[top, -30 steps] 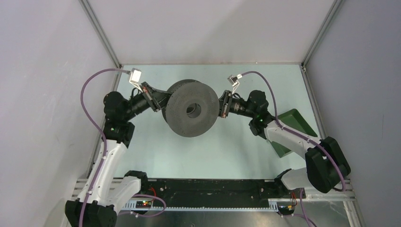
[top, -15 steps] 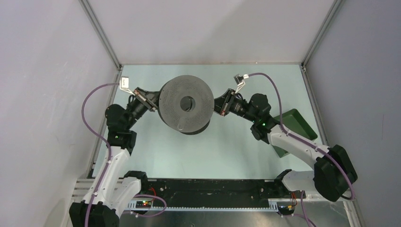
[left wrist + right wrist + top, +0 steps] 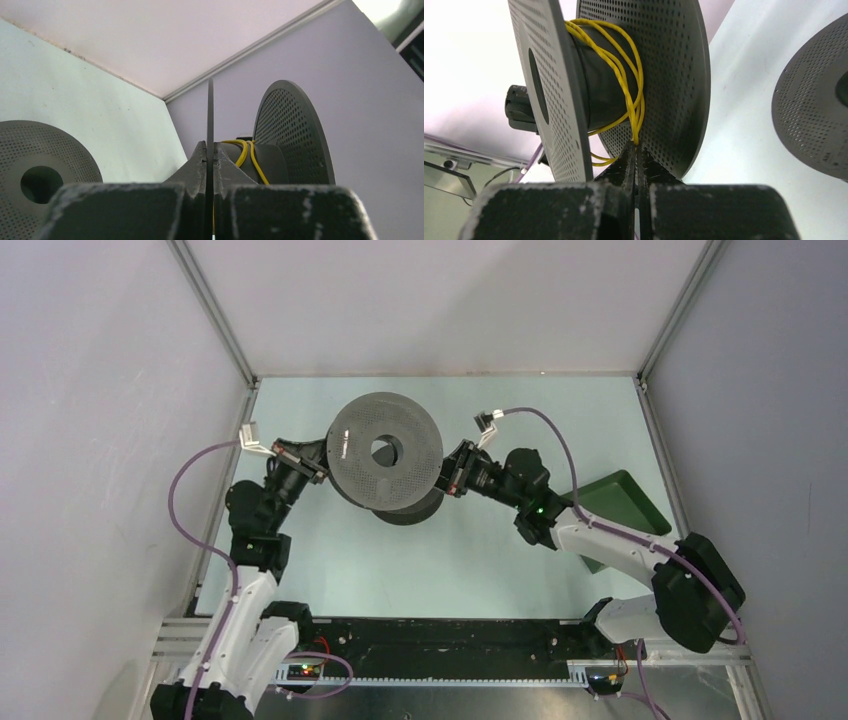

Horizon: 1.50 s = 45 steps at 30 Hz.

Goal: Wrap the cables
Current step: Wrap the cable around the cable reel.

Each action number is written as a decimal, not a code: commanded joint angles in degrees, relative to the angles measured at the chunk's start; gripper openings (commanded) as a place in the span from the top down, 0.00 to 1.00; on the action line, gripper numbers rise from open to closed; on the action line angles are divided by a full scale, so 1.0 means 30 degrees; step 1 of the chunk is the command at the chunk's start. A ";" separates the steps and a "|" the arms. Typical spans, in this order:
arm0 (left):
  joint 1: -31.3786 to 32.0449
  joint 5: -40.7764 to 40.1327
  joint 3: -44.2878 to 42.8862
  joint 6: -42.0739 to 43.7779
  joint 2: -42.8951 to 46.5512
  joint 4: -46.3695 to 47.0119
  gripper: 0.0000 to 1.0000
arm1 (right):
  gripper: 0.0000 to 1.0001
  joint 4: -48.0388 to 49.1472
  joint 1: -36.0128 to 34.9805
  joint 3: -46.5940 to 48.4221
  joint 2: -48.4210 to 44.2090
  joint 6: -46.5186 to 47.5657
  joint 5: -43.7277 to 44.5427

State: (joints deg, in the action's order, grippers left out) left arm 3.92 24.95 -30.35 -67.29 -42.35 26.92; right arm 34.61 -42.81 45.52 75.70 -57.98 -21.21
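Note:
A dark grey perforated spool [image 3: 385, 450] hangs between my two arms above the table. My left gripper [image 3: 318, 468] is shut on the thin edge of one flange [image 3: 210, 115]; in the left wrist view the gripper [image 3: 210, 150] pinches that disc edge-on. The yellow cable [image 3: 626, 85] loops loosely round the hub, and its turns show as the yellow cable [image 3: 245, 152] behind the left fingers. My right gripper [image 3: 636, 147] is shut on the cable where it comes off the hub, close to the other flange [image 3: 669, 75]. From above, the right gripper [image 3: 447, 478] sits at the spool's right rim.
A second grey spool [image 3: 410, 508] lies flat on the table, partly under the held one; it also shows as the flat spool [image 3: 45, 170] and the flat spool [image 3: 819, 100]. A green bin [image 3: 625, 502] stands at the right. Enclosure walls close in on both sides.
The held spool has moved back and to the left, uncovering the second spool below it. Both grippers went with it and stayed shut.

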 commanded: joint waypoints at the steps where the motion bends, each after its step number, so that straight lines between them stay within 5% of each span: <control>1: -0.0194 -0.2747 0.1005 -0.1529 0.0775 0.1575 1.00 | 1.00 0.2197 -0.0756 -0.0081 0.1027 -0.1940 0.1108; 19: -0.0189 -0.3755 0.2218 -0.3260 0.1503 0.1604 1.00 | 1.00 0.3185 -0.1637 -0.0114 0.2736 -0.2920 0.3765; 45: -0.0275 -0.3263 0.1838 -0.0921 0.1202 0.1753 1.00 | 1.00 0.1010 -0.0575 -0.0775 0.1342 -0.0882 0.4094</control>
State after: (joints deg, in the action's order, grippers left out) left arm 3.73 16.25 -22.81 -72.01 -39.83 26.44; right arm 39.42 -44.75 44.34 82.89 -63.37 -9.87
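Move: The left hand already grips a rim of the held cable reel, whose middle lies about 9 cm to its right, 1 cm back and 3 cm above. For the right hand, which holds the yellow cable, that same middle is some 8 cm to the left, 3 cm ahead and 6 cm up. The second reel lies on the table, roughly 11 cm right of the left hand, 2 cm ahead and 28 cm below. With the reel's rim still pinched, the left hand sinks about 4.5 cm, mostly at the start, drifts 2 cm left and tilts slightly. The right hand keeps the cable end between shut fingertips and drops some 4 cm, going left almost 3 cm, then easing back to the right while pushing forward to about 3 cm, turning slightly clockwise. ##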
